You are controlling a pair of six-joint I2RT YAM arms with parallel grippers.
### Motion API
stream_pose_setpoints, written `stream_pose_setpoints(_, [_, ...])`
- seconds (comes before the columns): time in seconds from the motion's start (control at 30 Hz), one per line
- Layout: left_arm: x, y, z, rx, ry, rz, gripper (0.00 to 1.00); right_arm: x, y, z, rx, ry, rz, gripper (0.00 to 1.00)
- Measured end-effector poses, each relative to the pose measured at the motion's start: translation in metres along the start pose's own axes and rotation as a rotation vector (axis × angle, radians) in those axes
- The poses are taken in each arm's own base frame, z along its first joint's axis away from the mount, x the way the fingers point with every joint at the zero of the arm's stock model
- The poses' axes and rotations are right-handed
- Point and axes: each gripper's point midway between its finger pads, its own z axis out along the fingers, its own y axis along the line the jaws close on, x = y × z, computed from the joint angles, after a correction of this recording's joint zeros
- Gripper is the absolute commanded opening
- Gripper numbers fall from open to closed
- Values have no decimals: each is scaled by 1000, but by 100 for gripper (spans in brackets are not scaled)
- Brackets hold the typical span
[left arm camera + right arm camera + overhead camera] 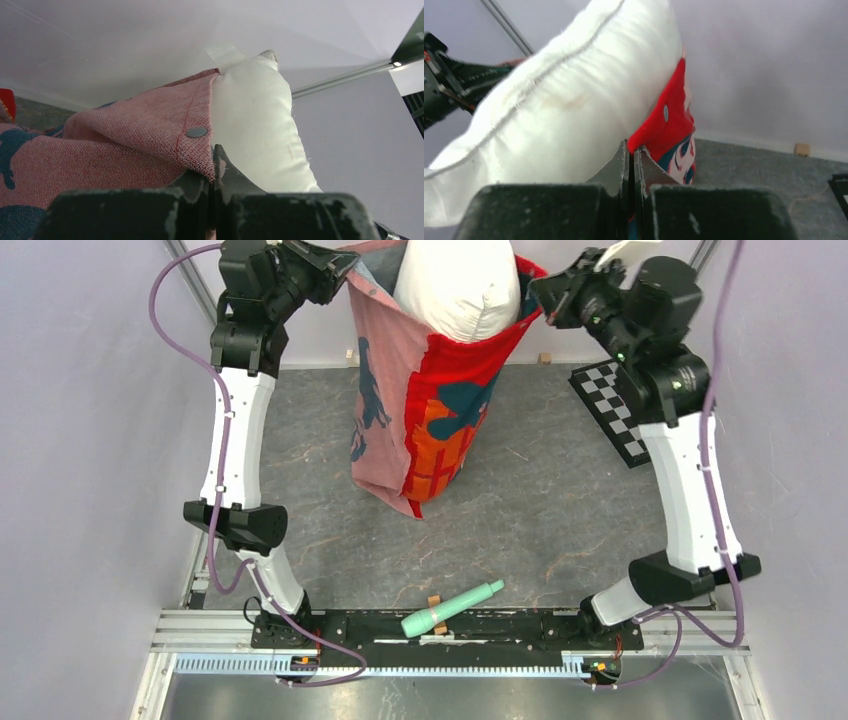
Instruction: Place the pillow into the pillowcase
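Observation:
The pillowcase [420, 410] hangs upright above the table, faded pink on its left side and bright red-orange with a cartoon face on its right. The white pillow [458, 285] stands in its open mouth, the top half sticking out. My left gripper [340, 275] is shut on the pink rim [200, 160] beside a grey snap. Across the opening, my right gripper [540, 295] is shut on the red rim [659, 132]. In the right wrist view the pillow [559, 105] bulges right against the closed jaws.
A mint-green cylindrical tool [452, 608] lies near the front rail between the arm bases. A black-and-white checkerboard [612, 405] lies at the back right under the right arm. Grey walls close in on the left, the right and the back.

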Motion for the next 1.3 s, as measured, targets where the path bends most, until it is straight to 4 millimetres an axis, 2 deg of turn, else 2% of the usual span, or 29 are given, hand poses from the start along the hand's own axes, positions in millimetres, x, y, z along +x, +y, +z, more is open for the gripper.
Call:
stream_pose_setpoints(0.03, [1, -4, -2, 11, 7, 2, 3, -16, 0, -8, 1, -58, -3, 0])
stream_pose_setpoints(0.13, [0, -25, -14, 66, 7, 13, 3, -42, 8, -28, -19, -150, 10, 0])
stream_pose_setpoints(0.3, [-16, -75, -39, 199, -62, 19, 3, -89, 35, -33, -123, -299, 48, 0])
stream_pose_setpoints(0.37, [-14, -96, -46, 267, -55, 5, 3, -108, 34, -35, -125, -373, 42, 0])
stream_pose_setpoints(0.47, [5, -116, -51, 337, -16, 5, 3, -128, 23, -39, -89, -457, 37, 0])
stream_pose_setpoints(0.53, [18, -120, -55, 360, 15, 4, 3, -135, 22, -37, -91, -489, 52, 0])
stream_pose_setpoints(0.6, [19, -124, -55, 370, 19, 5, 3, -137, 26, -33, -114, -504, 73, 0])
stream_pose_setpoints(0.7, [-4, -123, -48, 384, -22, -19, 3, -138, 43, -29, -168, -526, 88, 0])
stream_pose_setpoints(0.73, [-20, -116, -44, 380, -52, -33, 3, -140, 47, -30, -178, -538, 86, 0])
stream_pose_setpoints(0.8, [-29, -111, -34, 388, -67, -59, 3, -146, 53, -34, -182, -570, 67, 0])
stream_pose_setpoints(0.87, [-20, -110, -26, 393, -45, -71, 3, -151, 48, -38, -153, -588, 44, 0])
stream_pose_setpoints(0.9, [-6, -113, -23, 400, -12, -76, 3, -153, 42, -38, -132, -593, 37, 0])
stream_pose_setpoints(0.93, [17, -119, -22, 411, 38, -82, 3, -155, 34, -36, -103, -596, 30, 0])
stream_pose_setpoints(1.0, [46, -127, -24, 428, 106, -79, 3, -154, 25, -28, -80, -590, 27, 0])
stream_pose_setpoints(1.03, [59, -130, -25, 430, 136, -73, 3, -148, 28, -22, -82, -574, 22, 0])
stream_pose_setpoints(1.07, [61, -130, -26, 422, 142, -71, 3, -139, 32, -16, -74, -556, 17, 0])
stream_pose_setpoints(1.1, [49, -126, -24, 413, 115, -68, 3, -123, 44, -8, -78, -525, 6, 0])
stream_pose_setpoints(1.2, [-10, -99, -15, 368, 13, -96, 3, -64, 103, 5, -158, -397, -39, 0])
stream_pose_setpoints(1.23, [-19, -92, -11, 359, 5, -105, 3, -50, 121, 5, -191, -367, -64, 0])
stream_pose_setpoints(1.27, [-27, -83, -3, 348, -6, -113, 3, -44, 128, 5, -202, -353, -89, 0])
stream_pose_setpoints(1.3, [-27, -76, 6, 339, -6, -118, 3, -45, 126, 5, -194, -353, -105, 0])
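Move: The pillow sticks out of the pillowcase mouth, held open between the raised hands. From the left hand the pillow's middle lies about 15 cm to the right, level forward and roughly 3 cm higher; from the right hand it is some 12 cm to the left, 8 cm ahead and about 3 cm higher. The case's hanging body is centred some 20 cm below, 12 cm right and 3 cm back of the left hand. Both grippers keep their pinch on opposite sides of the pillowcase rim and jerk it upward in a shake. The right rises about 15 cm, fingertips tilting up, then sinks partway and sweeps roughly 10 cm left towards the left hand; the left climbs 11 cm while drawing back, jogs right and back, then returns forward and sinks slightly. ##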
